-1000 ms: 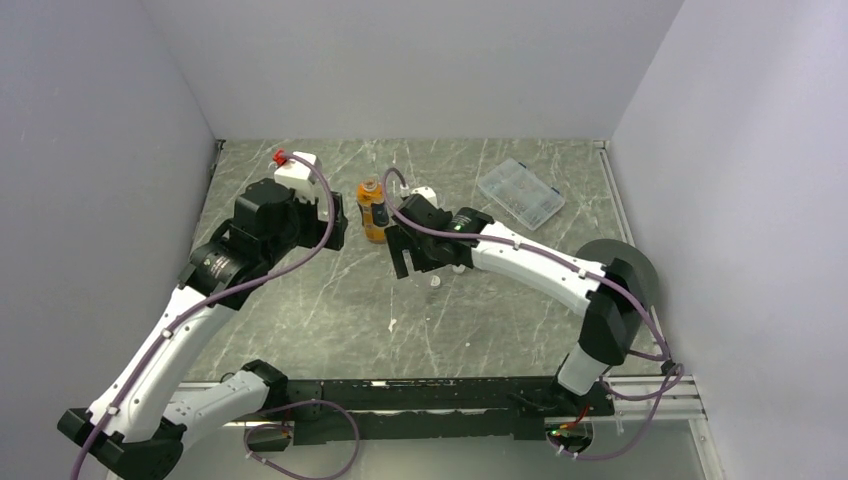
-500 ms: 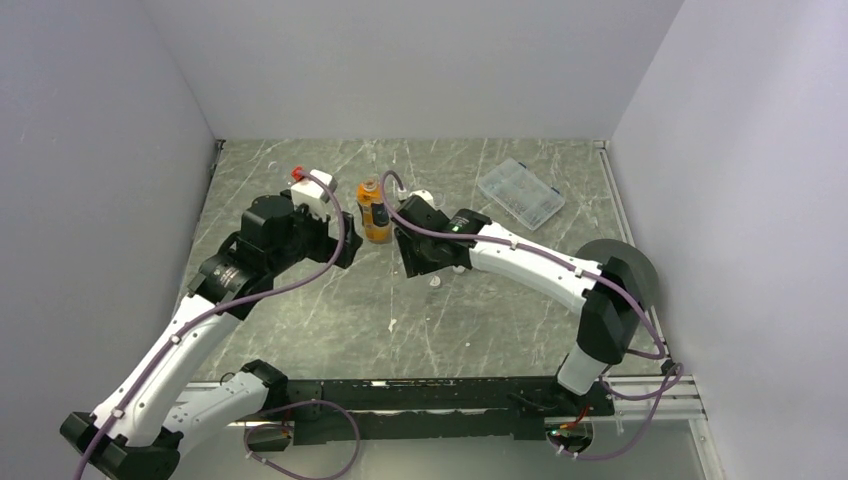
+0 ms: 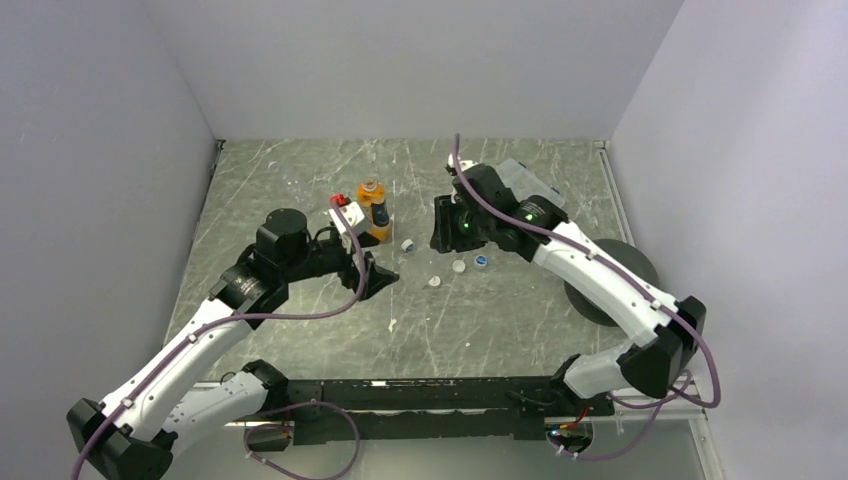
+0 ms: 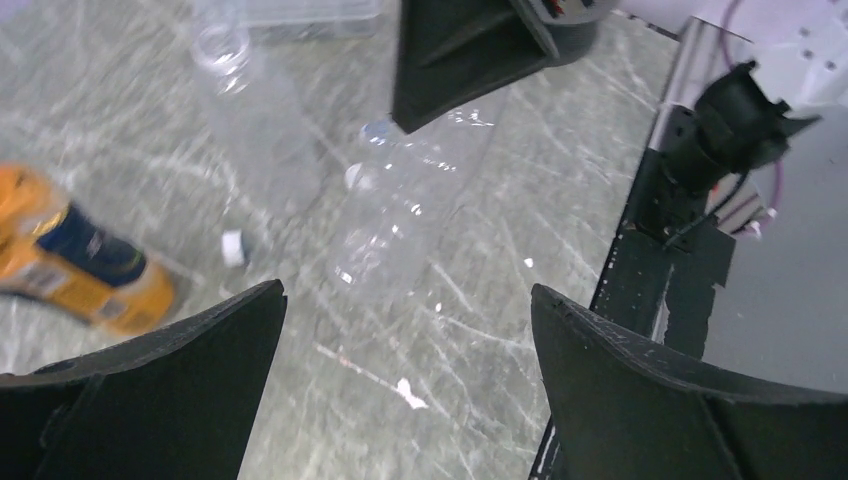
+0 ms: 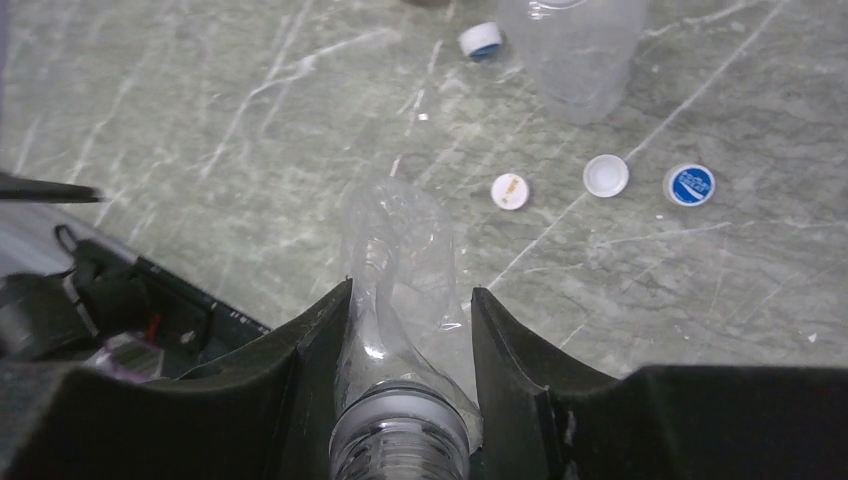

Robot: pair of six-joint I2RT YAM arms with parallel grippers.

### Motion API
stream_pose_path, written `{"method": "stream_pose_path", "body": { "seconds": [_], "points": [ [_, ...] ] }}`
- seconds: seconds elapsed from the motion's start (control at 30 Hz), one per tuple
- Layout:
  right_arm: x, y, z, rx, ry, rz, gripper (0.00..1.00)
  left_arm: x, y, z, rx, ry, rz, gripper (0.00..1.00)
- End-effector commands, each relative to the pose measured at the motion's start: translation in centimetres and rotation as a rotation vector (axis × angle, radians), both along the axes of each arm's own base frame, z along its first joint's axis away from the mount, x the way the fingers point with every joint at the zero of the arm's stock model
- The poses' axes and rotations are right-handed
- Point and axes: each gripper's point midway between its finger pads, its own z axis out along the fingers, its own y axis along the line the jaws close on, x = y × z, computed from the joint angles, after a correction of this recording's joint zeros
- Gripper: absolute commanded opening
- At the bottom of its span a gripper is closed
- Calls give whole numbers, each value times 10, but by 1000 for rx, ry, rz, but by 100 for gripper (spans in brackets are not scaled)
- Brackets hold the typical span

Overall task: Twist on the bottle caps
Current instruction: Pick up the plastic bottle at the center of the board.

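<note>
My right gripper (image 3: 443, 224) (image 5: 410, 300) is shut on the neck end of a clear crumpled bottle (image 5: 398, 245), held above the table. That same bottle (image 4: 405, 205) hangs ahead of my open, empty left gripper (image 3: 378, 276) (image 4: 405, 292). A second clear bottle (image 5: 575, 50) (image 4: 250, 110) stands uncapped. The orange bottle (image 3: 374, 212) (image 4: 80, 262) stands left of the middle. Loose caps lie on the table: two white caps (image 5: 511, 191) (image 5: 606, 175), a blue-topped cap (image 5: 689, 184) (image 3: 481, 261), and a blue-rimmed white cap (image 5: 481, 40) (image 3: 408, 244).
A flat clear box (image 3: 532, 192) lies at the back right, partly behind the right arm. A large black disc (image 3: 628, 268) sits at the right under that arm. The black rail (image 3: 420, 395) runs along the near table edge.
My right gripper has closed on the clear bottle and lifted it. My left arm has dropped and reached toward the middle, still open.
</note>
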Motion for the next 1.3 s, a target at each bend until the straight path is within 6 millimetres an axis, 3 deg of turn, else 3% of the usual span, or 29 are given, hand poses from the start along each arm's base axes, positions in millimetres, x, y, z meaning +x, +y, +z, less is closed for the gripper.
{"method": "stream_pose_path", "body": {
  "seconds": [0.0, 0.2, 0.47, 0.97, 1.17, 1.27],
  "points": [
    [-20, 11, 40, 112, -37, 131, 26, -17, -32, 25, -71, -170, -222, 99],
    [-35, 16, 65, 191, -72, 208, 26, -14, -58, 17, -80, -187, -299, 99],
    [-49, 25, 82, 255, -98, 279, 26, -23, -75, 21, -133, -220, -396, 95],
    [-51, 32, 96, 275, -129, 303, 28, -30, -79, 5, -127, -160, -416, 83],
    [-50, 32, 97, 275, -134, 296, 30, -21, -81, -1, -108, -126, -387, 69],
    [-48, 29, 98, 265, -141, 276, 41, -12, -81, -5, -96, -120, -336, 56]
  ]
}}
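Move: The held plastic bottle, neck in the right fingers, has its body's middle about 4 cm ahead of the right hand, 3 cm left and 6 cm below; the open left gripper waits about 14 cm to the right hand's left and 3 cm back. From the left hand, that body lies about 6 cm ahead, 12 cm right and 7 cm lower. Also from the left hand, the orange bottle stands roughly 19 cm ahead, 3 cm left, and another clear bottle 15 cm ahead, 12 cm right, both some 16 cm below. The plastic bottle, still gripped by its neck, is raised about 6 cm and drawn back 5 cm and slightly left by the right hand, which swings its bottom end counter-clockwise towards the left gripper. The left hand comes right about 8 cm to meet the body, drifting slightly back and turning some 20 degrees clockwise, then closes its fingers partway around the body's sides, slowly at first. ##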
